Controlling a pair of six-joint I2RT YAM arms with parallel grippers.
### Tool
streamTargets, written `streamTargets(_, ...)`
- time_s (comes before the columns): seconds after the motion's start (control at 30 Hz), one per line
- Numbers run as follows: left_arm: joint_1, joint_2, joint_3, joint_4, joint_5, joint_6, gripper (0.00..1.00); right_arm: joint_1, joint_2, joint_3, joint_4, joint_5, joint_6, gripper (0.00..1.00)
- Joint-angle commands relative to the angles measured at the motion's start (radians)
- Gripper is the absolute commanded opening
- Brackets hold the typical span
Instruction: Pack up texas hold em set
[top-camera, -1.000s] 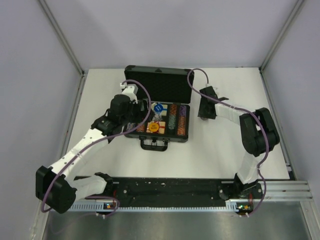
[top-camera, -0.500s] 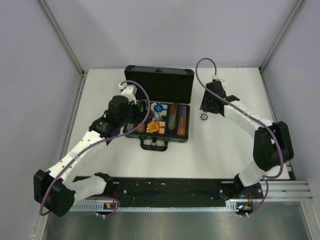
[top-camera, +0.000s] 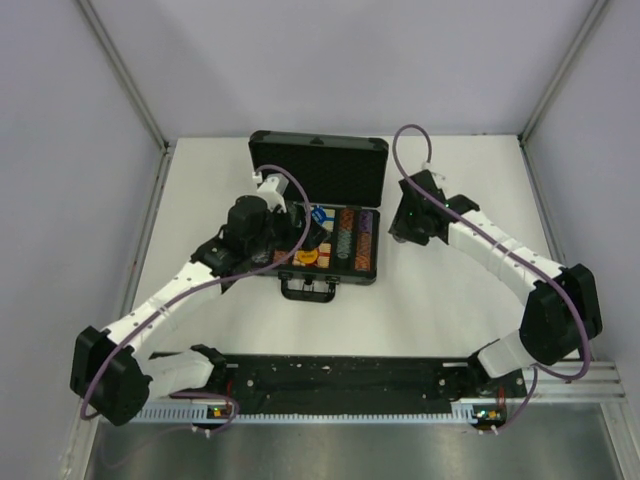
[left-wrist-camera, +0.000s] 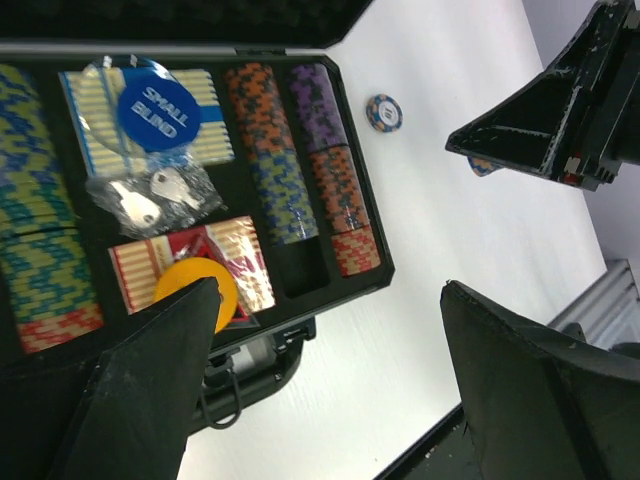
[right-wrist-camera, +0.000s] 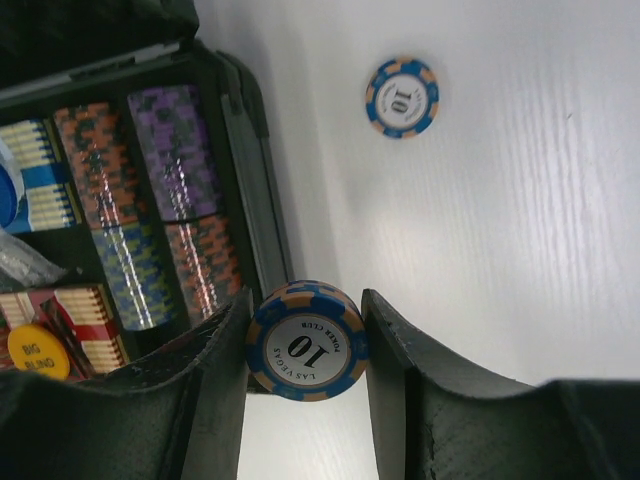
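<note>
The black case (top-camera: 318, 168) of the texas hold em set lies open mid-table, lid up at the back. Its tray (left-wrist-camera: 362, 250) holds rows of multicoloured chips (left-wrist-camera: 270, 150), a blue "small blind" button (left-wrist-camera: 158, 110), a yellow button (left-wrist-camera: 192, 288), bagged keys (left-wrist-camera: 148, 196) and a red card box (left-wrist-camera: 235, 262). My left gripper (left-wrist-camera: 325, 300) hangs open and empty over the case's tray. Just right of the case's edge, my right gripper (right-wrist-camera: 305, 298) is shut on a blue "10" chip (right-wrist-camera: 307, 342). Another blue chip (right-wrist-camera: 402, 97) lies flat on the table.
The case's handle (top-camera: 308, 290) points toward the arm bases. A black rail (top-camera: 340, 378) runs along the near table edge. Grey walls close in the white table (top-camera: 450, 300) at the back and on both sides.
My right arm has risen beside the case's right side with the chip in its fingers. The left gripper has shifted slightly right over the tray.
</note>
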Motion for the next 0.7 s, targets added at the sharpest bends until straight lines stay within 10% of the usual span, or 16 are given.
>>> streamTargets(0.0, -0.041, 0.023, -0.058, 0.163, 0.046, -0.076, 0.98, 0.097, -0.046, 0.086, -0.092, 0.046, 0.162, 0.07)
streamTargets(0.67, -0.102, 0.024, -0.300, 0.749, 0.017, -0.217, 0.98, 0.285, 0.168, 0.448, -0.319, 0.075, 0.481, 0.00)
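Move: The right hand already holds a short stack of 10 chips; the empty slot at the near end of the case's inner right chip row lies about 16 cm to its left, 5 back and 11 below. The purple-orange outer row is some 10 cm left and 1 ahead, the loose chip 6 ahead and 3 right on the table. From the open left hand, the slot is about 7 cm right, 4 back and 18 below. Right hand carries its pinched chips about 10 cm left, also rising, over the case; left hand drifts right. ##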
